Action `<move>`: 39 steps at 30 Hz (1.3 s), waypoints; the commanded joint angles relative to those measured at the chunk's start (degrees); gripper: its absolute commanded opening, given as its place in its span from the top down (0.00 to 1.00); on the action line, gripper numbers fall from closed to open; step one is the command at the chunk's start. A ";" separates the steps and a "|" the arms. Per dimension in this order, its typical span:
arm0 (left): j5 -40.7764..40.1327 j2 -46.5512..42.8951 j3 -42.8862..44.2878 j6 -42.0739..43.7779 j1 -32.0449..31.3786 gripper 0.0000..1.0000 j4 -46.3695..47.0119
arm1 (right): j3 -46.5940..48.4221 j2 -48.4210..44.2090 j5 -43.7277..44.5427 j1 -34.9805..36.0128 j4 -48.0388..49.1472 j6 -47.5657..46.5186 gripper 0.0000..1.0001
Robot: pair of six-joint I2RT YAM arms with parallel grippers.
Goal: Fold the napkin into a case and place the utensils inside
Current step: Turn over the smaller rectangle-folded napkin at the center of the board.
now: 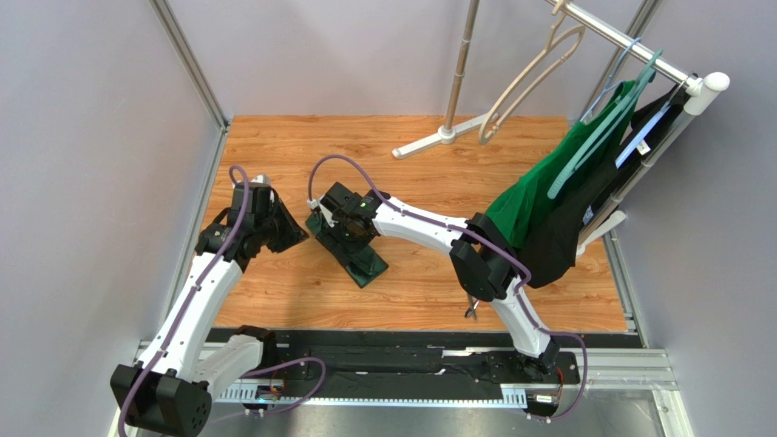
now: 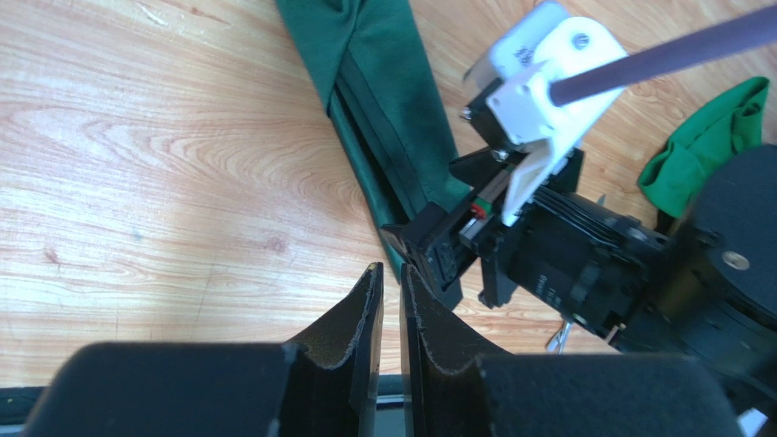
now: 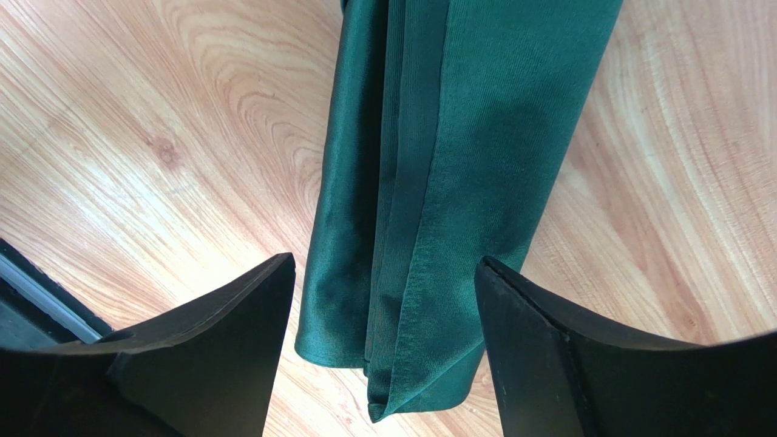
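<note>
The dark green napkin lies on the wooden table, folded into a narrow strip that runs diagonally. My right gripper hovers over its near end. In the right wrist view this gripper is open, its fingers either side of the napkin's folded end without touching it. My left gripper sits just left of the strip. Its jaws are almost together with only a thin slit, nothing between them, beside the napkin. A slim silver utensil peeks out by the right arm's elbow, also visible as a utensil tip.
A clothes rack stands at the back right, holding a bright green garment, a black garment, a teal hanger and a beige hanger. Its base rests on the table's far side. Grey walls enclose the table.
</note>
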 commanded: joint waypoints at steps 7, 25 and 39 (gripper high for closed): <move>1.93 -2.47 -0.19 0.29 0.81 0.80 1.60 | 0.47 0.49 0.17 0.44 2.33 0.25 0.24; 2.37 -3.52 -0.28 0.46 0.89 0.80 0.98 | 2.23 6.02 6.49 4.74 1.81 3.94 0.37; 2.19 -4.66 -0.45 1.08 1.33 0.80 0.54 | 2.93 7.70 11.07 5.18 2.25 5.96 0.86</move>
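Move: The napkin's middle lies about 2 cm ahead of the right hand and 2 cm to its left, some 4 cm below, with the open fingers straddling its nearer-right part. The knife lies roughly 23 cm to this hand's right and 6 cm back; the fork about 26 cm right and 10 cm back. From the left hand, the napkin's middle is some 10 cm to the right, 3 cm ahead and 16 cm below. Lower the right gripper about 3 cm onto the folded napkin, easing back and a little left as it sinks. Near the bottom, bring it about 1 cm forward again, tipping the wrist slightly, and close the wide-open fingers across the cloth so that they pinch its satin long edge, the one nearer the base. ##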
